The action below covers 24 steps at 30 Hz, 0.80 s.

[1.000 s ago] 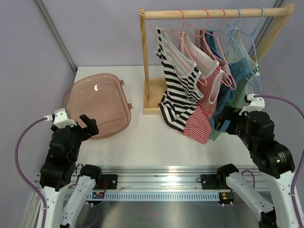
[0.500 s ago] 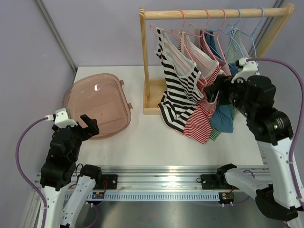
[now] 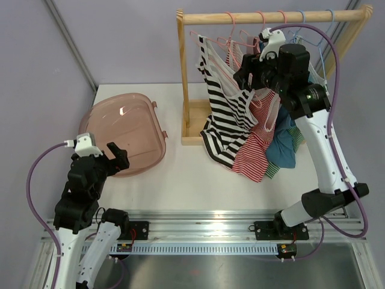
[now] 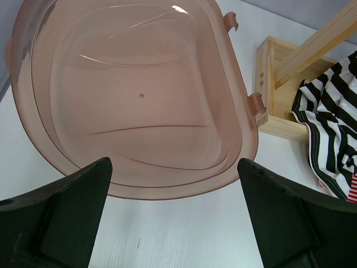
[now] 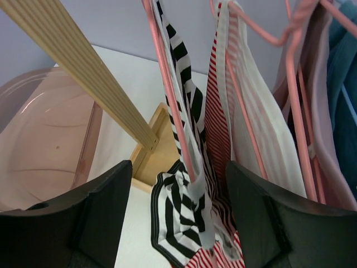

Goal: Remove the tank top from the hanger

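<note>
A black-and-white striped tank top point(image 3: 225, 114) hangs on a pink hanger point(image 3: 224, 66) at the left end of the wooden rack point(image 3: 271, 17). My right gripper point(image 3: 248, 73) is open, raised beside the top's right shoulder. In the right wrist view its open jaws straddle the pink hanger arm point(image 5: 170, 100) and the striped fabric point(image 5: 187, 195), not closed on either. My left gripper point(image 3: 114, 158) is open and empty, high over the table near the pink tub's front rim point(image 4: 167, 192).
A red-striped top point(image 3: 255, 141), a teal top point(image 3: 281, 147) and a green-striped one hang behind the black-striped one. A translucent pink tub point(image 3: 123, 132) sits at the left. The rack's wooden base point(image 3: 194, 123) stands between tub and clothes.
My right arm has swung up and left from beside the teal top to the hanger of the black-striped top. The left arm has barely moved.
</note>
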Available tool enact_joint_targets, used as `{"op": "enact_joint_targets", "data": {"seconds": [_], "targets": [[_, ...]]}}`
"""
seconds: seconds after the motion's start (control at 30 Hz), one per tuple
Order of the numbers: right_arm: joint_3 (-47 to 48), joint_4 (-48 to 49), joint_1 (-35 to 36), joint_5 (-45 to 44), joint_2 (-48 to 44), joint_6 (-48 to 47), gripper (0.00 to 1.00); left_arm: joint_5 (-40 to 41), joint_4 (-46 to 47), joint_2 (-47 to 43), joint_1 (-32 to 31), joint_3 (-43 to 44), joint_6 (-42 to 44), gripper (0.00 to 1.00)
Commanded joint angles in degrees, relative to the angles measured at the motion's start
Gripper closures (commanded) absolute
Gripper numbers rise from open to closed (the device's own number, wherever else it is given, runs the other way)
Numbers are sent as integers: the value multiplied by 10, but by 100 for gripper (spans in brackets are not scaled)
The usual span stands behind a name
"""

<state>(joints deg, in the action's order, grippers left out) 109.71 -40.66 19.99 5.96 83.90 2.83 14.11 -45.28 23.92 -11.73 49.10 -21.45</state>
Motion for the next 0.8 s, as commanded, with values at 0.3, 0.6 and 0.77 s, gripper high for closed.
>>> {"op": "enact_joint_targets", "data": {"seconds": [0.3, 0.6, 0.77], "targets": [[196, -43, 3, 56, 143, -75, 53, -21, 34, 3, 1, -2, 4, 1], [170, -30, 3, 84, 138, -70, 62, -22, 35, 2, 1, -1, 5, 1], [167, -26, 4, 71, 131, -64, 82, -22, 35, 2, 1, -1, 6, 1]]}}
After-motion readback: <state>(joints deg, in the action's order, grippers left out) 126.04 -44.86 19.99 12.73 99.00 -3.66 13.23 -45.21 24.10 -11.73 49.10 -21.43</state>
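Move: The near sloping arm of the black-and-white tank top's pink hanger is about 5 cm ahead of my right hand and 3 cm left, level with it. The black-and-white tank top hangs below, some 15 cm lower. The red-striped tank top is roughly 7 cm ahead and 3 cm right, the rack post about 12 cm ahead and 18 cm left. From my left hand that hanger arm lies some 24 cm ahead, 40 cm right and 17 cm higher. I carry my right hand about 5 cm forward and 3.5 cm left, straight in at the pink hanger's near arm just below its neck, rising a little and then settling back. I turn the wrist slightly counter-clockwise and narrow the fingers from well open to nearly shut, pinching the rod between the tips. ##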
